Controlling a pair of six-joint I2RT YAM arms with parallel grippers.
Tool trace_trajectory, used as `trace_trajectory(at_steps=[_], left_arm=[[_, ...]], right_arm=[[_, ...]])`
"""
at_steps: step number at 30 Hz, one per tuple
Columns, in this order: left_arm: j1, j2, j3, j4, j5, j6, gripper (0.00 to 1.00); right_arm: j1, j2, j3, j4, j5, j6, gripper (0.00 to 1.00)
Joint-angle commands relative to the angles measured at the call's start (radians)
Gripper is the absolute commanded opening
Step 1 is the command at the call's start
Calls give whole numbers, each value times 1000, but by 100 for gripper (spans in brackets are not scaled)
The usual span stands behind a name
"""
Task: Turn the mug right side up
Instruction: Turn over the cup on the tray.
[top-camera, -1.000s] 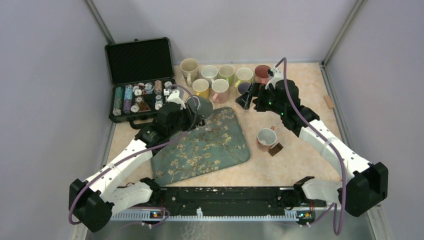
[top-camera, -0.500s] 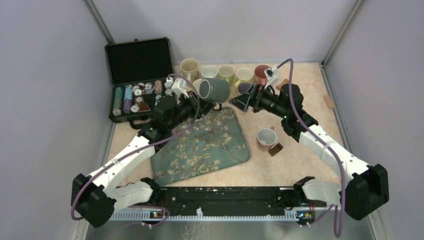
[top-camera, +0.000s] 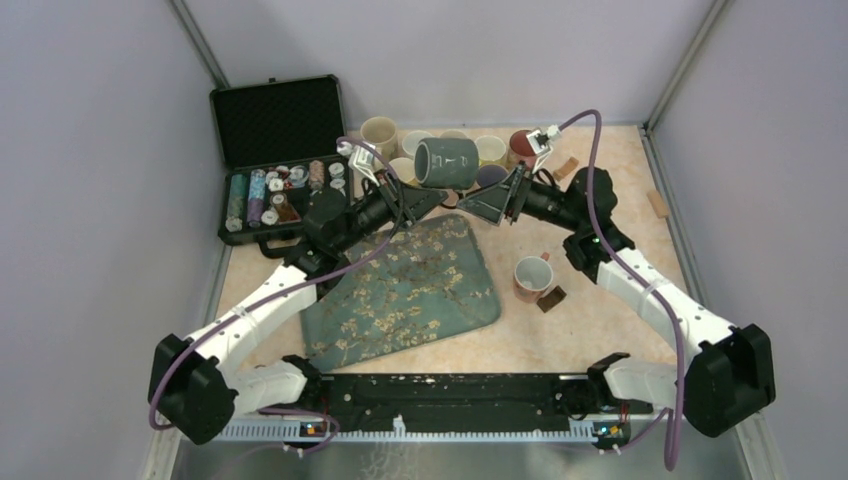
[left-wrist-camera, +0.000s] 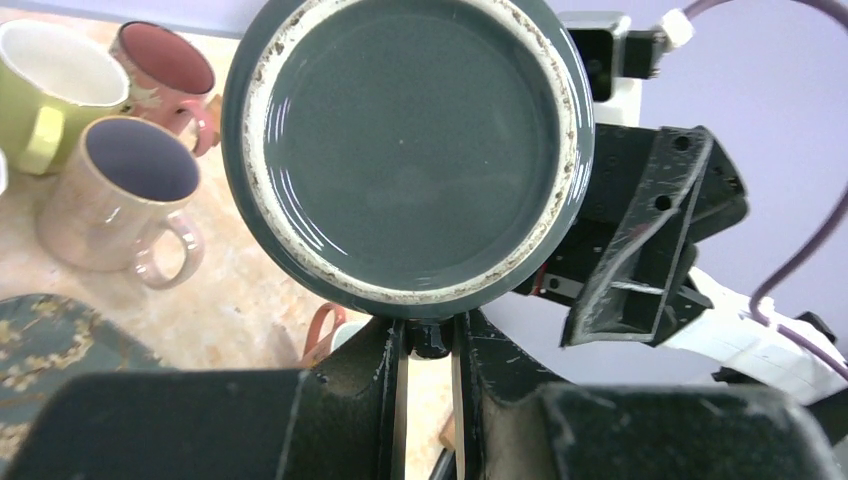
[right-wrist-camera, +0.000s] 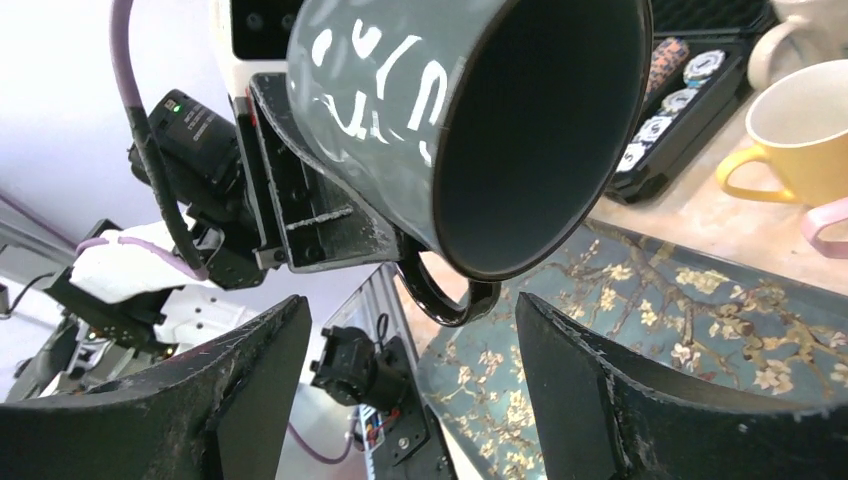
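Note:
A dark grey mug (top-camera: 447, 163) with white lettering hangs in the air on its side above the far edge of the floral mat (top-camera: 400, 290). My left gripper (top-camera: 423, 197) is shut on the mug's handle (right-wrist-camera: 445, 295). The left wrist view shows the mug's flat base (left-wrist-camera: 410, 150) just above the shut fingers (left-wrist-camera: 375, 375). Its open mouth (right-wrist-camera: 535, 130) faces my right gripper (right-wrist-camera: 410, 350), which is open just right of the mug (top-camera: 492, 203). The handle hangs just above the gap between the right jaws, touching neither.
Several upright mugs (top-camera: 378, 133) stand in rows at the back, and a pink mug (top-camera: 532, 277) sits right of the mat. An open black case (top-camera: 280, 160) of poker chips lies at the back left. Small wooden blocks (top-camera: 657, 204) lie near the right wall.
My left arm has lifted the grey mug off the table, up and to the right, tipping it onto its side. The right gripper has turned toward the mug's mouth and its jaws have narrowed a little.

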Motion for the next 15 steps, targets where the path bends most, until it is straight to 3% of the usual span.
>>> trace_trajectory(at_steps=[1, 15], left_arm=[[6, 2, 72, 254, 68, -45, 0], [7, 79, 72, 391, 128, -104, 0]], right_arm=[[-13, 30, 9, 92, -71, 35, 73], [-14, 98, -3, 312, -151, 221, 49]])
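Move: The left hand already pinches the dark green mug's handle; the open right gripper it is brought to waits about 5 cm to its right and 1 cm back, level. From the right hand the handle is about 4 cm left, 1 cm ahead. The mug's body rides some 6 cm above that hand, 5 cm left and 2 cm ahead. The purple-lined mug stands 21 cm ahead, 6 cm right, 28 cm below. Left hand lifts the mug 2 cm and rightward; right hand eases 1 cm left, half-closing around its handle. ##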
